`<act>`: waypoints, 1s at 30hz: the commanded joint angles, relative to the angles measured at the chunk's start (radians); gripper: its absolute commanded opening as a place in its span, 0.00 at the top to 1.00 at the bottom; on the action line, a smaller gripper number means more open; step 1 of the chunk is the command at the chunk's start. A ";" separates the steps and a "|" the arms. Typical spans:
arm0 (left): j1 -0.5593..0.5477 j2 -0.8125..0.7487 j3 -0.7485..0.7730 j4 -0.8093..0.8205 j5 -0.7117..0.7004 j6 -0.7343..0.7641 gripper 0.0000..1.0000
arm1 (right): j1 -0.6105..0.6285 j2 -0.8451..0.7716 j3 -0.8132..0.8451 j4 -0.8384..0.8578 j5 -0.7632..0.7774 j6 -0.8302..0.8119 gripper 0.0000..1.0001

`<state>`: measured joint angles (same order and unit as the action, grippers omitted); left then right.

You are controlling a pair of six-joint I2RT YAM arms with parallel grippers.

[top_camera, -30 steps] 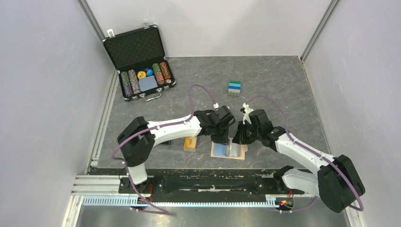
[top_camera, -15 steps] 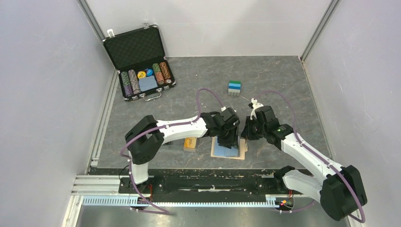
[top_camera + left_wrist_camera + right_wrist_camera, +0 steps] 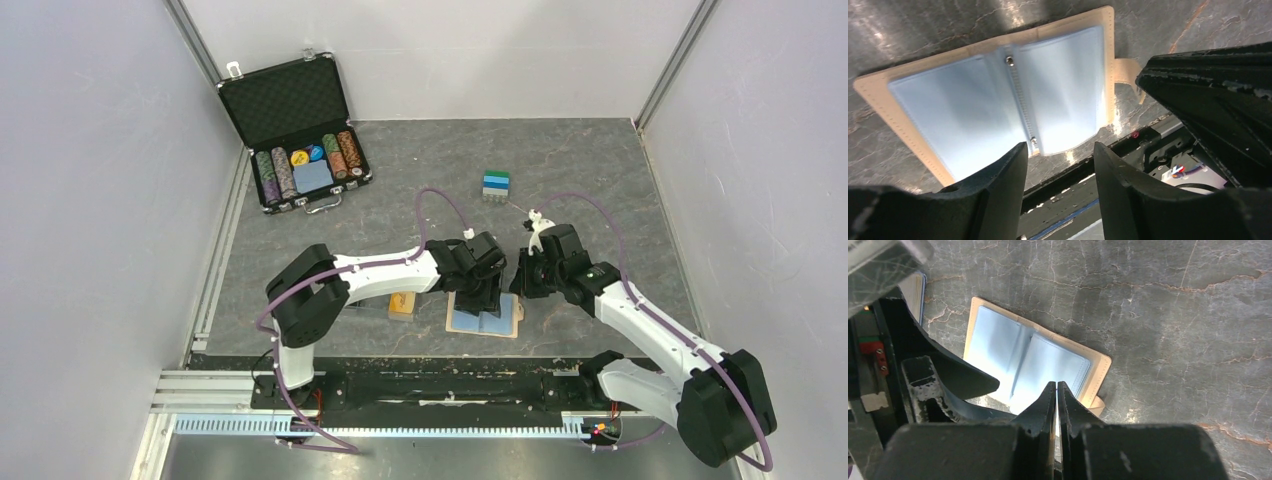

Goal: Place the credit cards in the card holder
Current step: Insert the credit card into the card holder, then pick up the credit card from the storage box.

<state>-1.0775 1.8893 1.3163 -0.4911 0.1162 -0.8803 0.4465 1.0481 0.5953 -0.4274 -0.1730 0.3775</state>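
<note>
The card holder [image 3: 462, 322] lies open flat near the table's front edge, a tan wallet with pale blue-white clear sleeves inside [image 3: 973, 110] [image 3: 1048, 365]. My left gripper [image 3: 483, 300] [image 3: 1059, 150] hangs right over its middle, open, with nothing between the fingers. My right gripper [image 3: 520, 285] [image 3: 1056, 385] is shut and empty, just above the holder's right side by the snap tab [image 3: 1128, 75]. A small blue, green and white stack [image 3: 496, 185], seemingly the credit cards, sits farther back, away from both grippers.
A small orange box [image 3: 402, 303] lies just left of the holder, partly under my left arm. An open black chip case [image 3: 300, 140] stands at the back left. The black rail [image 3: 430, 385] runs close along the holder's front edge.
My left gripper moved right over the holder and opened. The sleeve page that stood upright in the holder now lies flat. My right gripper drew back slightly and stayed shut.
</note>
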 commanded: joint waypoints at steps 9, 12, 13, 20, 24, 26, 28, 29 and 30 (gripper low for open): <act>0.079 -0.334 -0.212 0.079 -0.034 0.064 0.38 | 0.028 0.019 -0.019 0.152 -0.139 0.052 0.95; 0.153 -0.454 -0.322 0.155 0.038 0.050 0.38 | 0.062 0.032 -0.033 0.208 -0.155 0.089 0.94; 0.179 -0.490 -0.355 0.167 0.056 0.047 0.38 | 0.074 0.038 -0.035 0.222 -0.157 0.101 0.94; 0.409 -0.685 -0.476 0.033 0.111 0.131 0.39 | 0.156 0.097 -0.047 0.342 -0.166 0.182 0.86; 0.448 -0.654 -0.410 -0.195 -0.038 0.238 0.39 | 0.206 0.139 -0.033 0.399 -0.160 0.220 0.80; 0.450 -0.623 -0.386 -0.250 -0.091 0.267 0.40 | 0.235 0.160 -0.021 0.420 -0.157 0.238 0.76; 0.450 -0.591 -0.376 -0.261 -0.109 0.285 0.42 | 0.262 0.187 -0.002 0.440 -0.151 0.248 0.73; 0.450 -0.576 -0.371 -0.261 -0.113 0.287 0.43 | 0.273 0.202 0.008 0.454 -0.150 0.252 0.72; 0.450 -0.558 -0.369 -0.259 -0.112 0.290 0.44 | 0.284 0.214 0.018 0.459 -0.148 0.256 0.70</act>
<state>-0.6319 1.2808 0.8982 -0.6682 0.0719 -0.6846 0.6941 1.2263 0.5533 -0.0616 -0.3248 0.5953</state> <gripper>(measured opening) 0.576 0.276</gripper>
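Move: The orange card box lies about 19 cm to the left of my left hand, some 4 cm farther out and a few centimetres below. Right by that hand, the open card holder is centred only about 2 cm ahead and 2 cm to its left; the black card box is some 31 cm left and 3 cm ahead. From my right hand the orange box is about 22 cm left, 2 cm back and 5 cm down, with the card holder between, 5 cm left and 4 cm back. I lift my left hand off the card holder and swing it about 20 cm left and 5 cm forward in a low arc, fingers still open, turning nearly 20 degrees counter-clockwise, then sink over the orange card box. Meanwhile my right hand follows some 10 cm left over the holder towards that box, easing slightly back and parting its shut fingers. ##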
